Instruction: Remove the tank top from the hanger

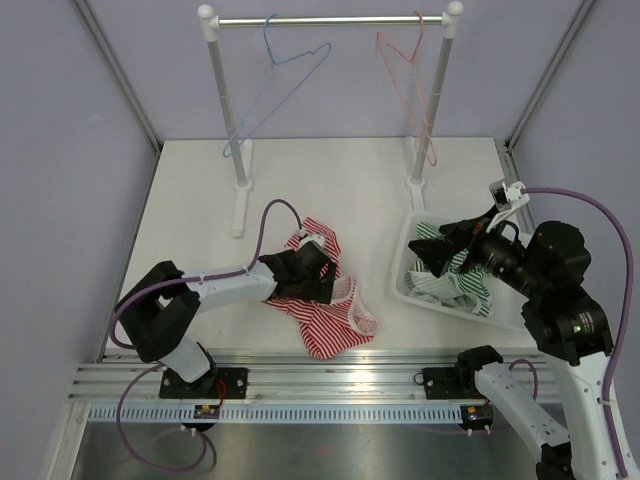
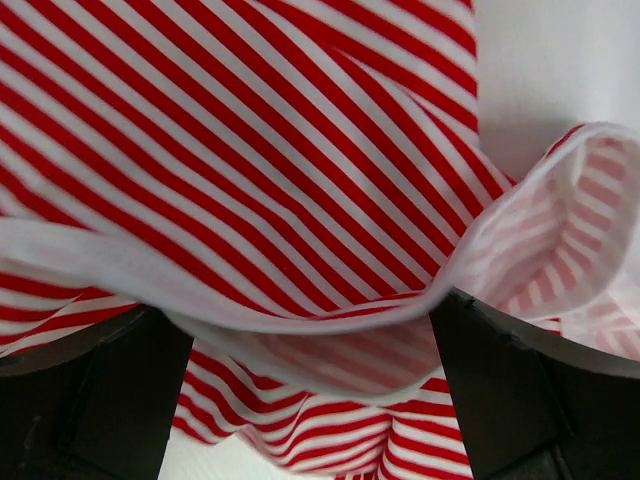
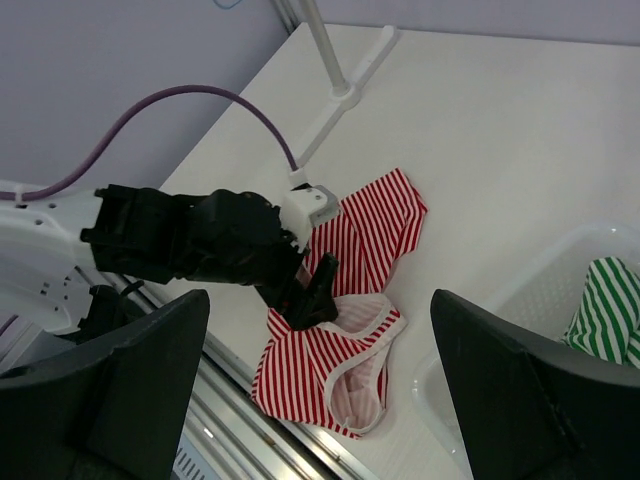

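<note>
The red-and-white striped tank top lies crumpled on the table near the front edge, on neither hanger. A bare blue wire hanger and a bare pink one hang on the rail at the back. My left gripper rests low on the top's upper left part, open. In the left wrist view a fold of the striped cloth runs between its fingers. My right gripper hovers open over the basket with nothing in it. Its wrist view looks down on the tank top.
A white basket holding green-striped clothes stands at the right, under my right gripper. The clothes rack's two posts stand on feet at the back of the table. A metal rail runs along the front edge.
</note>
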Controlling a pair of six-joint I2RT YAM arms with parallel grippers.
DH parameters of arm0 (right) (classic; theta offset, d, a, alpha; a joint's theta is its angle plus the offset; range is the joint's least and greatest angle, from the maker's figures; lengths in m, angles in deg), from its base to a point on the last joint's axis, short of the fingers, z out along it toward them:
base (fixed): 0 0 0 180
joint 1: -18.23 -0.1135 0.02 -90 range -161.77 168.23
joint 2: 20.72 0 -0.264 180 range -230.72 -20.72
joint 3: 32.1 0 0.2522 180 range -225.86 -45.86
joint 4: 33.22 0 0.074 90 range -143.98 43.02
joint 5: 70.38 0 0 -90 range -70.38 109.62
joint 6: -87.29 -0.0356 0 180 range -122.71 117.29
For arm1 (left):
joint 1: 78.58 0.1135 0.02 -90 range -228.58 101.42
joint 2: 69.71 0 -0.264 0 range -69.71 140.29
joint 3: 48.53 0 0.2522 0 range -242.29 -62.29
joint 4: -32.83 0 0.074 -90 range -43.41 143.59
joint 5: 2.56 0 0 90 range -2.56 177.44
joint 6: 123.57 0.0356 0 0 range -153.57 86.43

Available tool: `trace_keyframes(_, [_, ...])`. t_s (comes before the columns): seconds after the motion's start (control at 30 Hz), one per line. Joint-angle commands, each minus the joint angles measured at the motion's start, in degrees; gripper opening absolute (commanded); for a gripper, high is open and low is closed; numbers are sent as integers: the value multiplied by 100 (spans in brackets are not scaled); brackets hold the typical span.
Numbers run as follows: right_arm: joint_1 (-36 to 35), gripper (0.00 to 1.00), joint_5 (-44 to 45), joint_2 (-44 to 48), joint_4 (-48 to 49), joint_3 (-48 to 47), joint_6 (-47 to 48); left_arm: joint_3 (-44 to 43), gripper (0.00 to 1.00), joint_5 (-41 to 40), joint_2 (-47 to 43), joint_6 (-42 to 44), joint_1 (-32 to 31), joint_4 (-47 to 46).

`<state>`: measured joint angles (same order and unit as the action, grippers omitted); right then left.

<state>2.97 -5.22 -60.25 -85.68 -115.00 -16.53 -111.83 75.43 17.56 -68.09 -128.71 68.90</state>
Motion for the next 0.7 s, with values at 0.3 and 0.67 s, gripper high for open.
trace_keyframes(0.3, [-11,99,-180,621,-234,-2,-77,-336,0,-265,443,-231,-287,-263])
trace_keyframes(0.67, [-11,99,1235,1210,-902,-556,-24,-1277,0,-1083,-1412,183,-892,371])
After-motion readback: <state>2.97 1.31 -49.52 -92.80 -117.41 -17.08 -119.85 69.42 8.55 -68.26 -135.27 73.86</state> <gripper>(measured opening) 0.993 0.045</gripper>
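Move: The red-striped tank top lies spread on the table right under the left hand's open fingers, its middle about 3 cm below and a centimetre to their left. The white bin stands some 30 cm to the right of the hand and 5 cm farther out, with the green-striped tank top in it about 26 cm right and 4 cm out. From the right hand the red top is roughly 18 cm left, 3 cm ahead and 37 cm down. The left fingers sink about 2 cm into the red tank top, shift a little right and shut on its white-trimmed edge, pinching a fold of it. They then lift it, slowly at first and then faster, some 11 cm from the lowest point, tilting a little over 10 degrees. The empty right hand, fingers still wide open, backs off about 5 cm, drifting right. ##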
